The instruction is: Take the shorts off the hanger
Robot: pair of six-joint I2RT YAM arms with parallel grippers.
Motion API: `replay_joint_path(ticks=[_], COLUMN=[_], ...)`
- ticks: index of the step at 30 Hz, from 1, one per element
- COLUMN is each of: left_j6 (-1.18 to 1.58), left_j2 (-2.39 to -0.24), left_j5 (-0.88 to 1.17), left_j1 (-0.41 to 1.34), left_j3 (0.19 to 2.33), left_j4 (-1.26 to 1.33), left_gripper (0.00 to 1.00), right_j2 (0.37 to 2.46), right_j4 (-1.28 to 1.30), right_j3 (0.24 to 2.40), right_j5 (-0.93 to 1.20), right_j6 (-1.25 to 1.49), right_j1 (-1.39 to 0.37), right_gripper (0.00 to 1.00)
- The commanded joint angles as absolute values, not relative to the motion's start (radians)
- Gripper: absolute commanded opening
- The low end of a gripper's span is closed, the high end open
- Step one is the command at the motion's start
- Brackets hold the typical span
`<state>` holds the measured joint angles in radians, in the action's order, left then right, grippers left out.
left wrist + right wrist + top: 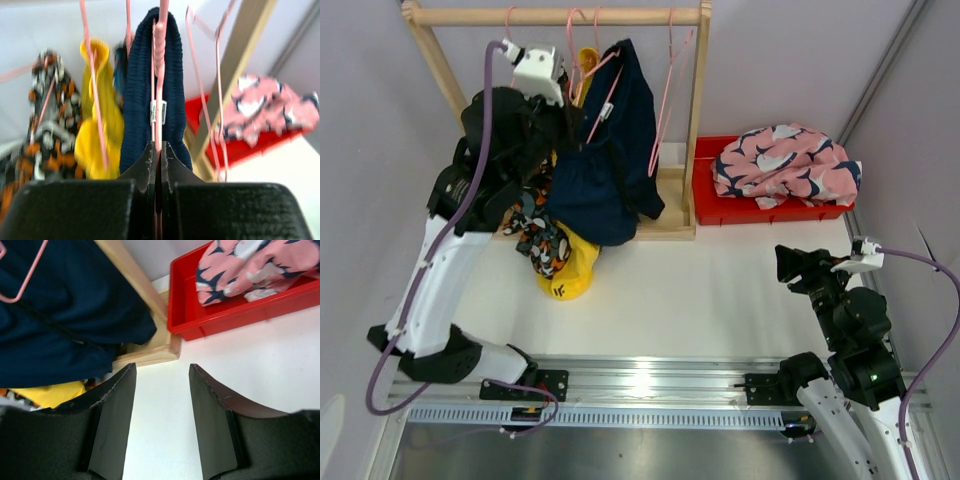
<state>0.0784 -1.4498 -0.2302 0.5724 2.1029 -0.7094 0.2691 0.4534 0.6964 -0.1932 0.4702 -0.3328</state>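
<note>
The navy shorts (605, 165) hang from a pink hanger (605, 95) on the wooden rack (560, 16). My left gripper (570, 92) is high at the rod, shut on that hanger's wire (160, 100), with the navy shorts (142, 100) just beyond its tips (160, 146). Yellow shorts (570, 268) and camouflage shorts (540, 238) hang low to the left of the navy pair. Pink shorts (782, 163) lie in the red bin (770, 212). My right gripper (787, 263) stands open well above the table, with nothing between its fingers (112, 405).
An empty pink hanger (670, 90) hangs at the rack's right end. The rack's wooden base (150, 352) and right post (698, 110) stand between the hanging shorts and the red bin (220, 317). White table (700, 290) lies in front.
</note>
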Motion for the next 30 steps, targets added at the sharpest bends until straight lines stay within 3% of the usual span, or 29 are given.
replay_joint_path(ticks=[1,4,5,6,9,15,19,30], left_j6=[0.101,0.126,0.139,0.170,0.227,0.278,0.311,0.311], left_j2=[-1.306,-1.111,-1.045,-1.025,-0.960,-0.897,-0.925,-0.982], left_j5=[-0.179,-0.183,-0.170,-0.141,-0.044,0.176,0.282,0.310], left_j1=[0.613,0.669,0.681,0.698,0.796,0.811,0.839,0.853], left_j3=[1.949,1.751,1.723,1.729,1.766,1.957,2.110,2.131], left_j4=[-0.748,-0.823,-0.907,-0.957,-1.094,-1.130,-1.103,-1.077], left_gripper=[0.00,0.00,0.00,0.00,0.00,0.00,0.00,0.00], right_j2=[0.264,0.279,0.311,0.336,0.455,0.610,0.698,0.887], right_j4=[0.407,0.336,0.296,0.285,0.247,0.224,0.247,0.167], right_j3=[0.745,0.758,0.776,0.793,0.882,1.031,1.095,1.161], right_j5=[-0.082,0.189,0.263,0.323,0.550,0.572,0.464,0.063], right_j6=[0.454,0.431,0.433,0.439,0.453,0.378,0.260,0.075], right_j1=[-0.337,-0.337,-0.337,-0.337,-0.339,-0.368,-0.432,-0.826], right_gripper=[0.53,0.60,0.97,0.99,1.00,1.00,1.00,1.00])
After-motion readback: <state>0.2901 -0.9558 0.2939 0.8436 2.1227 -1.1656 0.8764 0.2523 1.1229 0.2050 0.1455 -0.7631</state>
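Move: About 12 cm ahead of the left hand, 4 cm to its right and 15 cm lower, the navy shorts hang on the pink hanger it already grips. The empty hanger is some 20 cm ahead and 17 cm right at hand height, the yellow shorts 18 cm ahead, 6 cm left and 20 cm down. From the right hand the navy shorts lie roughly 25 cm ahead, 42 cm left and 7 cm up; the red bin 35 cm ahead, 6 cm right and 25 cm down. Drawing the held hanger back about 30 cm out of the rack, the left hand dips, then rises to just above its starting height while turning some 45 degrees clockwise, so that the shorts point across to the other arm. Meanwhile the right hand opens wide, swings left about 20 cm and up 10 cm, and turns some 45 degrees counter-clockwise towards the waistband's free end; contact there can't be seen. ##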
